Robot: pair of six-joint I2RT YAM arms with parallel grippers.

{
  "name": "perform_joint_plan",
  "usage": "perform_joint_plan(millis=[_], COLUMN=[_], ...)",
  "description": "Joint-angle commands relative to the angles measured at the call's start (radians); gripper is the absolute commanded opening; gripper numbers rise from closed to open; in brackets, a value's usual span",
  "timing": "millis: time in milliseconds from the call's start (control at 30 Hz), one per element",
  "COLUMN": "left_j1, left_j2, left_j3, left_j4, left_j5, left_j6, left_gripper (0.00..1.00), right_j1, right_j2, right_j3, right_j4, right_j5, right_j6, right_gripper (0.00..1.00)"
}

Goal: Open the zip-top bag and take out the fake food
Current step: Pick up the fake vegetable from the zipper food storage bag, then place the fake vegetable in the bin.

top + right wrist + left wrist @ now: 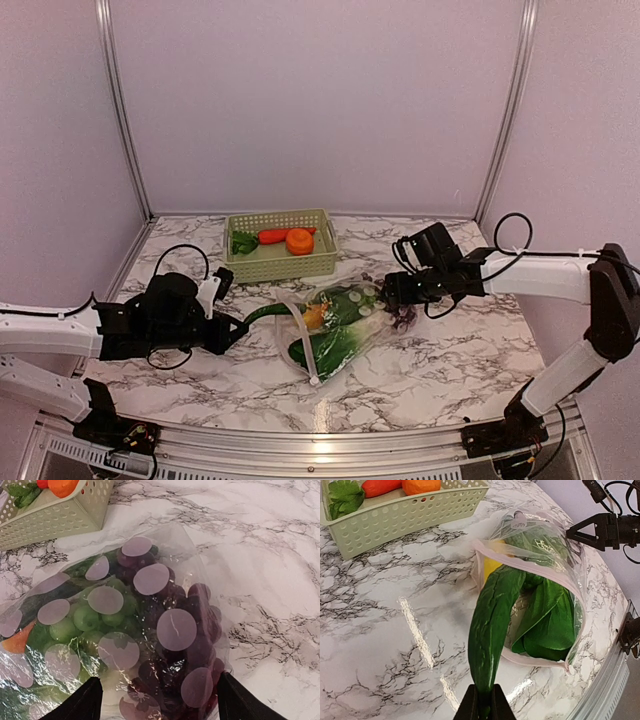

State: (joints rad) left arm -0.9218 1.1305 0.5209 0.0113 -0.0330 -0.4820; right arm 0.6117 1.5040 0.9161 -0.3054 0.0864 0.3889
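The zip-top bag (pixel 350 322) lies mid-table, its pink zip mouth (pixel 535 572) open toward my left gripper (pixel 236 331). That gripper (pixel 482 707) is shut on the tip of a long green chili pepper (pixel 492 625), which runs from the jaws into the bag's mouth. Green leaves (pixel 547 615) and a yellow piece (pixel 490 565) lie inside. My right gripper (pixel 396 290) is open, its fingers straddling the bag's closed end (pixel 150 580). Purple grapes (pixel 195 610) and green grapes (pixel 85 620) show through the plastic there.
The pale green basket (pixel 280 268) stands behind the bag and holds a carrot (pixel 272 236), an orange piece (pixel 299 241) and a green leafy piece (pixel 243 242). It also shows in the left wrist view (pixel 405 515). White walls close the back and sides.
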Motion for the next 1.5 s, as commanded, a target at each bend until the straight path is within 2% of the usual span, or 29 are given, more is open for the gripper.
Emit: perform_joint_plan(millis=[0, 267, 400, 567, 733, 933, 1300, 1400, 1467], left_j1=[0.006, 0.007, 0.007, 0.006, 0.007, 0.006, 0.008, 0.015, 0.047], left_j2=[-0.136, -0.289, -0.312, -0.341, -0.354, -0.357, -0.293, -0.284, -0.237], left_j3=[-0.037, -0.02, 0.003, 0.076, 0.137, 0.174, 0.236, 0.232, 0.245], left_j4=[-0.228, -0.419, -0.48, -0.567, -0.567, -0.489, -0.493, -0.436, -0.372], left_j5=[-0.105, -0.172, -0.219, -0.262, -0.245, -0.169, -0.293, -0.297, -0.245], left_j6=[-0.081, -0.173, -0.24, -0.245, -0.201, -0.116, -0.059, -0.035, -0.011], left_gripper=[0.0, 0.0, 0.0, 0.0, 0.0, 0.0, 0.0, 0.0, 0.0], right_j1=[0.008, 0.008, 0.008, 0.008, 0.008, 0.008, 0.008, 0.008, 0.008], right_j2=[0.028, 0.052, 0.056, 0.052, 0.053, 0.051, 0.034, 0.029, 0.032], right_j3=[0.061, 0.084, 0.091, 0.095, 0.099, 0.095, 0.099, 0.097, 0.103], right_j4=[0.011, 0.027, 0.025, 0.022, 0.017, 0.017, -0.005, -0.003, 0.008], right_j5=[-0.01, -0.021, -0.025, -0.025, -0.027, -0.028, -0.015, -0.013, -0.017], right_j6=[-0.011, -0.011, -0.013, -0.017, -0.019, -0.017, -0.026, -0.025, -0.024], right_gripper=[0.77, 0.77, 0.77, 0.77, 0.77, 0.77, 0.77, 0.77, 0.77])
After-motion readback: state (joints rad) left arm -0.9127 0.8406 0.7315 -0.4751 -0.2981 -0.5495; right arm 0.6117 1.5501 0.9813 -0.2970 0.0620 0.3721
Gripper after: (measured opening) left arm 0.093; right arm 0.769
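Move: The green vegetable is already gripped by one end in the left hand, its far end still in the bag's mouth. The basket it is bound for lies some 28 cm ahead of this hand, about 7 cm right and 3 cm lower; the bag's middle is about 4 cm ahead, 23 cm right and 3 cm lower. From the right hand, the basket is roughly 16 cm ahead and 27 cm left, about level in height. Keep the left gripper shut on the green vegetable and draw it left about 8 cm, slightly back at first, out of the bag's mouth; then lift it some 9 cm, easing forward a little at the end, with the hand turned about 15 degrees counter-clockwise. Let the right hand, fingers still open, stay by the bag's grape end, shifting only 2 cm forward and left. ##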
